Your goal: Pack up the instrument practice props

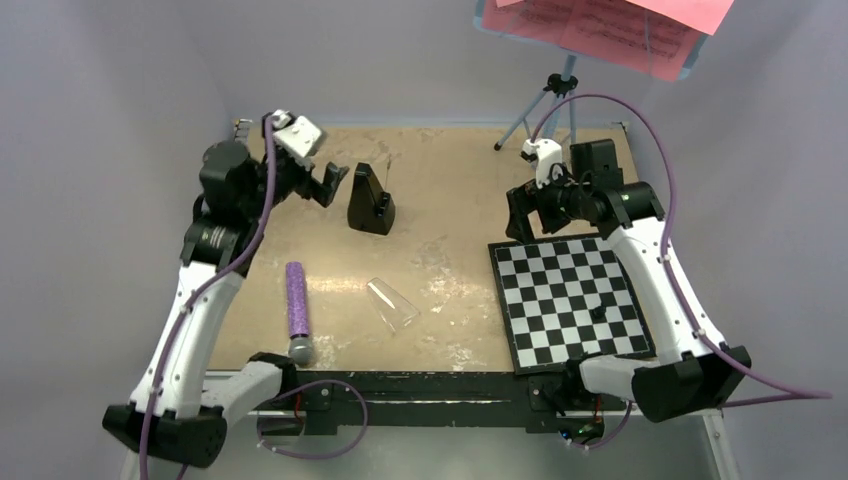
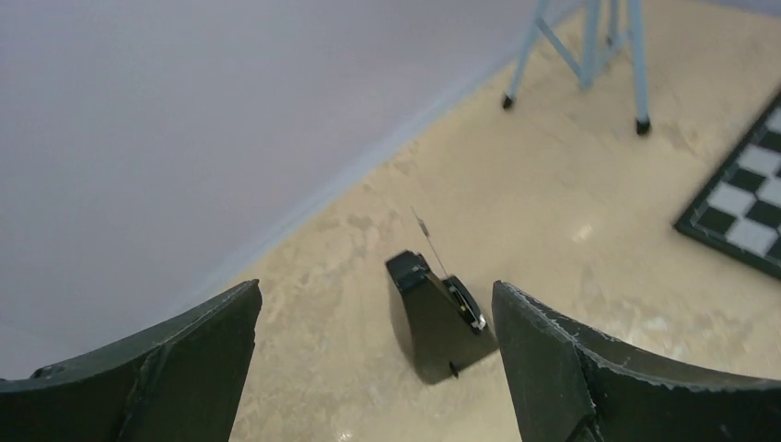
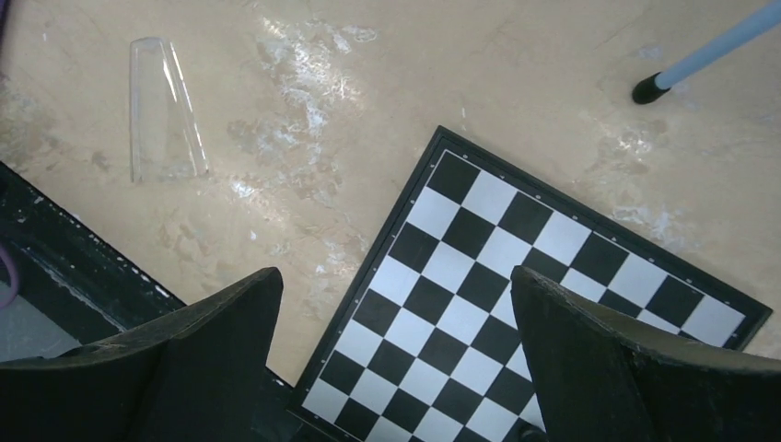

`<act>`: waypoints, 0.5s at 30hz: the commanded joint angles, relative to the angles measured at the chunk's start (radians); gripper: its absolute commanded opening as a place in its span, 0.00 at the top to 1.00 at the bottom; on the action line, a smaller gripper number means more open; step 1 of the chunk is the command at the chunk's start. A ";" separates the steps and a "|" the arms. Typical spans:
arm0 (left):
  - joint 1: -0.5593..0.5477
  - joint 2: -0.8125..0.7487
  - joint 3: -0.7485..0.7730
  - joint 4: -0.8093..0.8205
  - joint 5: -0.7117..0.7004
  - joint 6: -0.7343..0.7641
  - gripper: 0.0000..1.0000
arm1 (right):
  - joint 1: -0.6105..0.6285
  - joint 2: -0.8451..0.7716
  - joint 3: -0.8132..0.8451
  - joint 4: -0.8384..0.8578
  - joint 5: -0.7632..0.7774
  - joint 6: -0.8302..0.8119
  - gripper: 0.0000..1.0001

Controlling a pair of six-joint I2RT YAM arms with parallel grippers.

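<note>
The black pyramid-shaped metronome [image 1: 370, 201] stands upright on the tan table, its thin pendulum rod showing in the left wrist view [image 2: 433, 318]. Its clear plastic cover [image 1: 392, 304] lies apart on its side near the table's middle [image 3: 164, 115]. My left gripper [image 1: 327, 186] hovers open just left of the metronome [image 2: 376, 290], with nothing between its fingers. The light-blue music stand's tripod legs [image 1: 545, 105] rest at the back right [image 2: 589, 46], with the pink sheet-music pages [image 1: 600, 30] on top. My right gripper [image 1: 525, 225] hangs open and empty over the checkered board's corner [image 3: 396, 276].
A black-and-white checkered board [image 1: 570, 300] lies at the front right [image 3: 516, 276]. A purple microphone [image 1: 297, 300] with a grey head lies at the front left. Grey walls close in behind and on both sides. The table's black front rail [image 1: 430, 385] runs between the arm bases.
</note>
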 commanded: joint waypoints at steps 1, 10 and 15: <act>-0.002 0.169 0.224 -0.433 0.278 0.279 0.01 | 0.018 0.045 0.055 0.031 -0.071 -0.003 0.01; -0.002 0.452 0.474 -0.778 0.347 0.752 0.01 | 0.031 0.134 0.156 0.000 -0.232 -0.156 0.02; -0.002 0.600 0.567 -0.787 0.343 0.812 0.02 | 0.056 0.146 0.170 -0.007 -0.291 -0.188 0.02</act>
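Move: The metronome stands about 11 cm ahead of my left hand and 8 cm to its right, its middle some 29 cm below. Near it, the clear cup lies roughly 10 cm behind that hand and 12 cm to the right, and the purple microphone 12 cm behind and 8 cm to the left, both on the table. From my right hand, the metronome is about 13 cm ahead, 31 cm left and 15 cm lower. I drop my left hand about 10 cm towards the metronome, easing some 3 cm forward and as much right, while the wrist rolls and tips the fingers from level to roughly 35 degrees down, turning them clockwise; they stay wide open. My empty right hand drifts about 4 cm left above the chessboard, dipping slightly, then rising. ##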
